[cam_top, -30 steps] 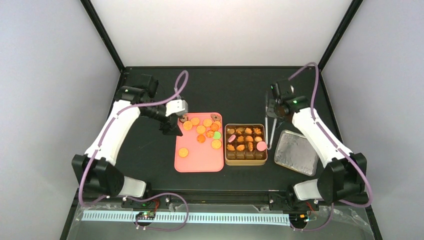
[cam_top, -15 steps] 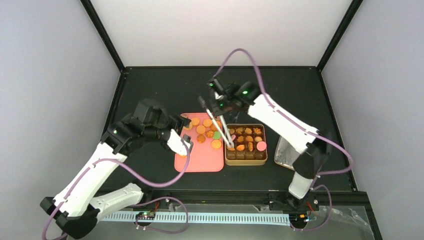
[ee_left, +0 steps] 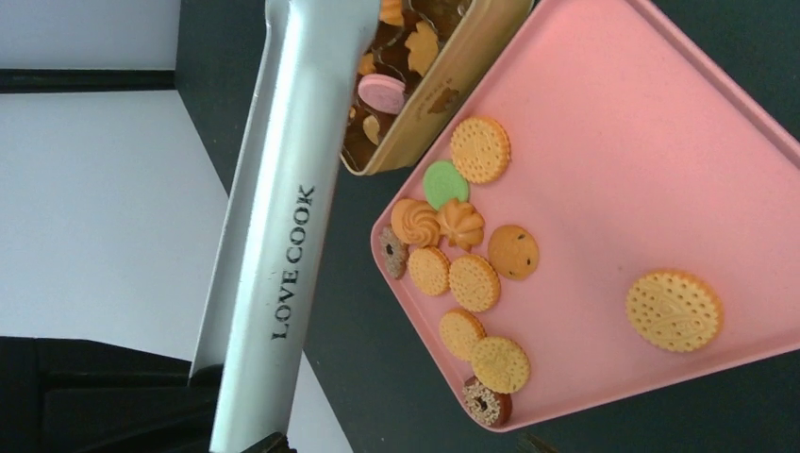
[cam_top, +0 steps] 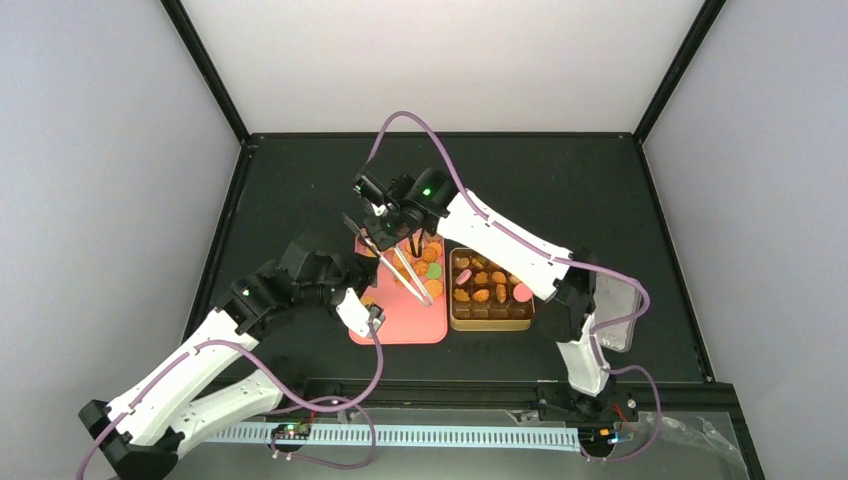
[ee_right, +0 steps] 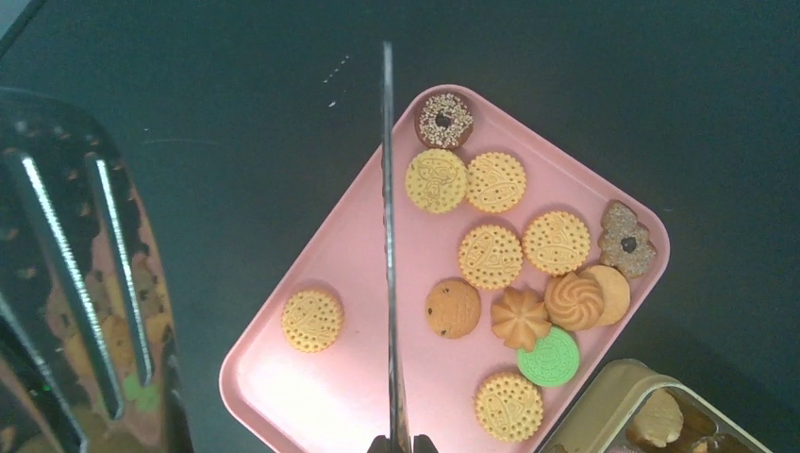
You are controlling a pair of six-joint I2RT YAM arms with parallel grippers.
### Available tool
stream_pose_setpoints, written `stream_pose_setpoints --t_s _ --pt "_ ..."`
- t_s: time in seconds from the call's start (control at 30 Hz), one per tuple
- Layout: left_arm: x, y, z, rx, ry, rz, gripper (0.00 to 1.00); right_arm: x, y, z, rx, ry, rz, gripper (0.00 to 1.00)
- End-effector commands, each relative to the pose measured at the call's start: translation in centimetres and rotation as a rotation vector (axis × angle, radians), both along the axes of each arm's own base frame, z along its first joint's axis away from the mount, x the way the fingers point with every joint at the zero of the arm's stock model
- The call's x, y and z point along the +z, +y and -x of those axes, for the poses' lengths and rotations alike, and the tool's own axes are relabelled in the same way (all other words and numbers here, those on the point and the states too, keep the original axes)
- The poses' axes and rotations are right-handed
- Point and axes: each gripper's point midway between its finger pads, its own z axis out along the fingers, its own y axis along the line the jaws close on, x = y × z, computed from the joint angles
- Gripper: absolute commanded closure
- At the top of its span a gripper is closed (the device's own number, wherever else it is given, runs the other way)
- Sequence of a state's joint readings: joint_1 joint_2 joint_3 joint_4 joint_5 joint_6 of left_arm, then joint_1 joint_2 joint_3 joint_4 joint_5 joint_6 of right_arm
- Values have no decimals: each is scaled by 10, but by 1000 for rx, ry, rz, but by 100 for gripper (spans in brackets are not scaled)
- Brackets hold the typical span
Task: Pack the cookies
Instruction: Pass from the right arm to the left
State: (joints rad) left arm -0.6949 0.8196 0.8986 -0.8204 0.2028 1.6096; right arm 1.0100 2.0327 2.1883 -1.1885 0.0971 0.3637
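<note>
The cookies (ee_right: 491,255) lie in a cluster at the far end of the pink tray (ee_right: 311,396), mostly orange rounds with one green cookie (ee_right: 550,356). A lone cookie (ee_right: 312,320) sits apart near the tray's front. More cookies fill the gold tin (cam_top: 490,322). My right gripper (ee_right: 398,444) is shut on the metal tongs (cam_top: 400,265), which slant down over the tray. The left gripper (cam_top: 365,310) hovers at the tray's left edge. Its fingers do not show clearly. In the left wrist view the tongs (ee_left: 283,236) stand left of the tray's cookies (ee_left: 472,274).
The tin's silver lid (cam_top: 620,310) lies right of the tin, partly behind the right arm. The right arm stretches across above the tin. Black tabletop surrounds the tray, and the enclosure's walls rise on both sides.
The right arm has swung left with the tongs, from above the tin to above the tray. The left arm has dropped back toward the tray's near left edge.
</note>
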Motion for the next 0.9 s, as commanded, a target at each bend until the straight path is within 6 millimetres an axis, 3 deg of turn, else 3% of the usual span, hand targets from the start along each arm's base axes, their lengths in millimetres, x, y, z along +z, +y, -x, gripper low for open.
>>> stream_pose_setpoints --t_s 0.0,0.17,0.33,0.67,0.87 --pt "6 1 -15 15 -136 -11 37 -8 1 11 27 7 67 99" --pt "24 -2 -25 86 -187 99 36 -14 0 18 30 28 55 99" --pt "40 1 -36 150 -366 256 33 -5 6 32 63 98 -72 99" --pt "74 5 -20 92 -661 469 32 29 14 56 170 298 -388 99" --pt "86 4 -9 33 -762 511 32 28 16 66 193 365 -424 99"
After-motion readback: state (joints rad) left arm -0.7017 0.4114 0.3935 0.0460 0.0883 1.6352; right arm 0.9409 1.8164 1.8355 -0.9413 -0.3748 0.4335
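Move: The tongs, held by the right fingers, pass about 6 cm ahead of the open left hand, 1 cm to its right and 3 cm higher; the pink tray's middle is roughly 3 cm ahead, 6 cm right and 20 cm below it. From the right hand, the left gripper is some 8 cm back, 5 cm left and 3 cm lower; the cookie tin is about 6 cm back, 20 cm right and 21 cm below. Right hand draws the tongs back about 5 cm, dipping midway; left, open, rises some 6 cm, tilting up around them. ##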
